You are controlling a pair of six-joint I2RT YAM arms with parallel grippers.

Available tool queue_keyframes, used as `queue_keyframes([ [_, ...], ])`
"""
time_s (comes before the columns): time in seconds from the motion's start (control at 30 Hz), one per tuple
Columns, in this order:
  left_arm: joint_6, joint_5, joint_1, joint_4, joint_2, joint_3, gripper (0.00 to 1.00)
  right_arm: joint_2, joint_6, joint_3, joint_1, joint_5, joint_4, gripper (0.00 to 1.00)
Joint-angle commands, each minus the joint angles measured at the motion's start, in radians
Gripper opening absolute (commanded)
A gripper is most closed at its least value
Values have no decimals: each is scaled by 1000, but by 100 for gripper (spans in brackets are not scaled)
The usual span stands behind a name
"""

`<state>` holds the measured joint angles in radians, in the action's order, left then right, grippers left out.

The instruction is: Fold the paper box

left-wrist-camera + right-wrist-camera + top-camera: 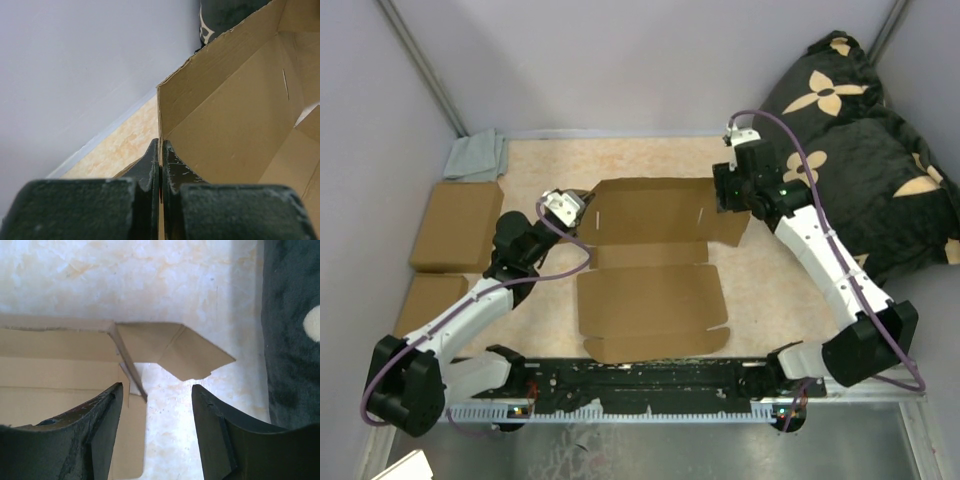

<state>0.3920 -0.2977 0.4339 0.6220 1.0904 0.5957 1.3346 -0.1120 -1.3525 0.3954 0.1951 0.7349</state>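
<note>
The paper box [650,300] lies partly folded in the middle of the table, its back wall raised and its front panel flat. My left gripper [563,203] is shut on the left end of the raised back wall; in the left wrist view the fingers [161,150] pinch the cardboard edge, with the box's inside [235,125] to the right. My right gripper [728,200] hovers open over the box's right end. In the right wrist view the jaws [157,389] stand apart with bare table between them. A bent corner flap [192,352] sticks out just beyond the tips, untouched.
Two ready-made cardboard boxes [458,225] [428,300] lie along the left edge, with a grey cloth [478,155] behind them. A black pillow with tan flowers [865,140] fills the back right, close to the right arm. Walls close in the back and sides.
</note>
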Motion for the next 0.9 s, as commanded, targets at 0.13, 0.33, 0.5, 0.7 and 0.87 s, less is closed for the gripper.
queue_keyframes([
  [0.13,20,-48,11,90,-21,-7,0,68,47,-116,-32,-144,-75,49],
  [0.33,16,-43,14,90,-18,-5,0,110,42,-140,-32,-203,-38,16],
  [0.5,-15,-9,19,76,-4,12,0,100,19,-114,-32,-198,-28,0],
  [0.7,-140,51,23,-95,-13,97,24,22,-39,55,-30,-133,-185,0],
  [0.87,-264,61,23,-342,-23,195,33,-81,-77,244,2,-73,-418,0],
])
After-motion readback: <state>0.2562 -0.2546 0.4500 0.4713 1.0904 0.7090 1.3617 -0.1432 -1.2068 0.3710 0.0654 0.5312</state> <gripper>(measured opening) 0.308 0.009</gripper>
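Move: My left hand still pinches the far panel's left corner. The right corner, where my open right hand will shut, lies about 24 cm to the left hand's right, 3 cm farther out and roughly level. From the right hand that corner is some 3 cm ahead, 3 cm left and 1 cm lower; the panel's middle is 12 cm left, level ahead and 5 cm lower. The right side flap lies about 3 cm ahead, 2 cm right and 8 cm below. I ease my right hand forward and left about 3 cm onto the far panel's right corner and shut the fingers to pinch it, then take that corner down some 3 cm, drawing slightly back. Meanwhile my left hand, nearly still, opens about a third, lets go of the left corner and lifts a centimetre or so, tipping a little downward. ##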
